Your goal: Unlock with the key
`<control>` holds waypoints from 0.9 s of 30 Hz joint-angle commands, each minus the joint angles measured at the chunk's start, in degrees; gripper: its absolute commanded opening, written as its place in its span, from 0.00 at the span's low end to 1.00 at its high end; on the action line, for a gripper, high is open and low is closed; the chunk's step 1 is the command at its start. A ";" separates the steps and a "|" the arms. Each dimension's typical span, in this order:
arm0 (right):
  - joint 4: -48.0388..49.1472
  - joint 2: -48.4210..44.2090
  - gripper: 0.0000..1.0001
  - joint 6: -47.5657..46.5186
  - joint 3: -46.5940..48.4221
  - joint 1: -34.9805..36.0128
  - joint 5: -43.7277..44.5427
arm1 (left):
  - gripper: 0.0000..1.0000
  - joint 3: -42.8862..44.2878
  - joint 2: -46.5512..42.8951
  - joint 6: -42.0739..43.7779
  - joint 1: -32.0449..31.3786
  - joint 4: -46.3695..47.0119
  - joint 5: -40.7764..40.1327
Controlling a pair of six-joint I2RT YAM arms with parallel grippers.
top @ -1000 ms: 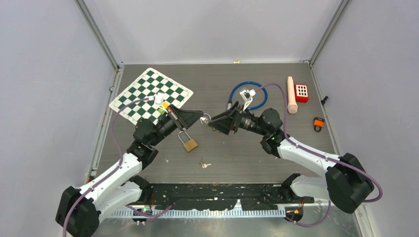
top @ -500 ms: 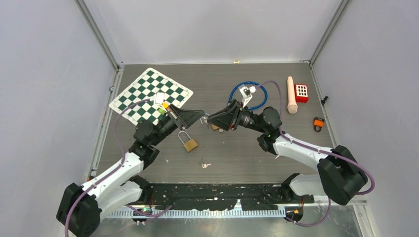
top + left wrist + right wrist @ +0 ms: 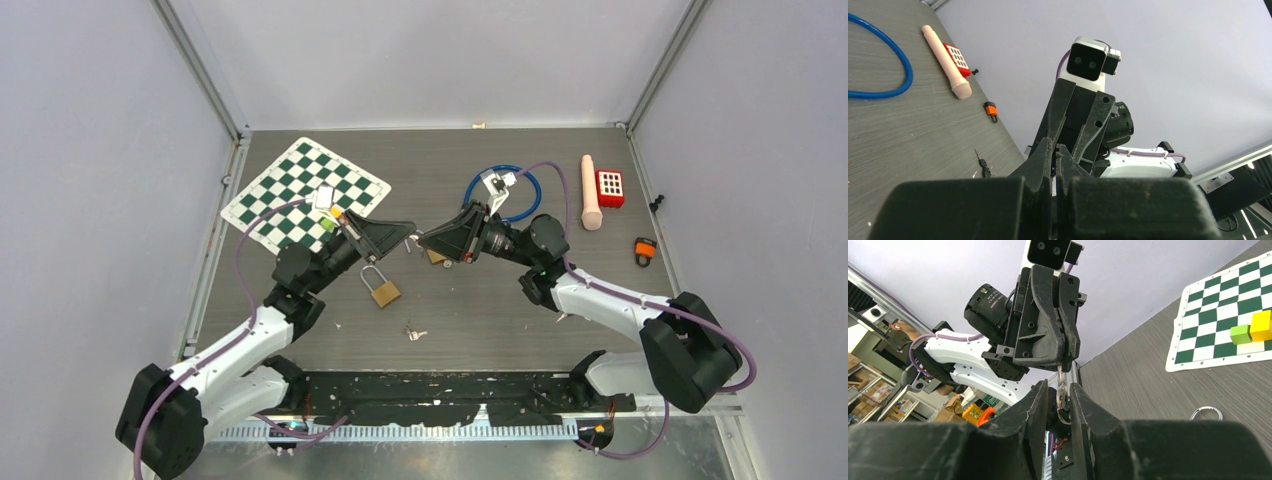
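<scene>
My left gripper (image 3: 407, 236) is shut on a small silver key (image 3: 411, 243) and holds it above the table's middle. In the right wrist view the key (image 3: 1062, 384) hangs blade-up from the left gripper (image 3: 1065, 358), with its ring below. My right gripper (image 3: 1059, 386) faces it tip to tip. Its jaws straddle the key and ring, still open, with a gap on the left side. In the top view the right gripper (image 3: 424, 240) almost meets the left. A brass padlock (image 3: 381, 289) with a closed shackle lies on the table under the left arm.
A green-and-white chessboard (image 3: 305, 192) with coloured blocks (image 3: 1262, 325) lies at the back left. A blue cable loop (image 3: 503, 193), a pink cylinder (image 3: 590, 192) and a red keypad (image 3: 610, 187) sit at the back right. Spare keys (image 3: 414, 333) lie near the front; an orange lock (image 3: 645, 250) is at the right.
My right gripper has stayed beside the left gripper and its jaws have narrowed around the key. The left gripper has stayed shut and nearly still.
</scene>
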 commanded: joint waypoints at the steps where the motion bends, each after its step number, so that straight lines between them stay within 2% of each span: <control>1: 2.17 -0.05 0.30 0.57 2.50 -0.06 -0.79 | 0.00 0.27 0.32 0.15 -0.53 4.67 0.29; 9: 1.23 0.18 0.20 0.38 2.78 -0.04 -1.22 | 0.00 0.27 0.99 0.05 -0.57 5.44 -0.01; 12: 1.15 0.06 0.07 0.39 2.93 -0.04 -1.33 | 0.00 0.30 1.16 0.07 -0.66 5.48 -0.01; 18: -0.96 -0.80 0.05 -0.84 2.50 -0.04 -1.26 | 0.00 -0.29 0.40 0.46 -0.55 2.85 -1.63; 20: -3.25 -1.87 0.05 -2.39 1.76 -0.05 -0.25 | 0.10 0.31 -1.28 2.03 -0.43 -3.71 -2.60; 22: -5.50 -3.00 0.05 -3.88 0.87 -0.12 0.70 | 0.25 1.48 -3.44 4.29 -0.43 -12.76 -4.38; 25: -7.53 -5.28 0.05 -6.03 -1.21 -0.09 2.30 | 0.67 4.21 -7.20 8.18 -0.39 -27.97 -8.82; 27: -9.83 -6.84 0.05 -8.04 -2.55 -0.13 4.00 | 0.81 7.11 -9.13 10.41 -0.44 -39.36 -12.59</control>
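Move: The left hand still grips the key, whose middle lies about 2 cm to its right, 1 cm ahead and 1 cm up. The key's other end already sits between the right hand's half-open fingers, its middle about 1 cm to their left. From the right hand, one brass padlock lies about 7 cm ahead, 4 cm right; another about 3 cm back, 10 cm left; both some 28 cm below. Right fingers pinch the key, then the left's open to release it, both hands sinking, left about 3 cm. ##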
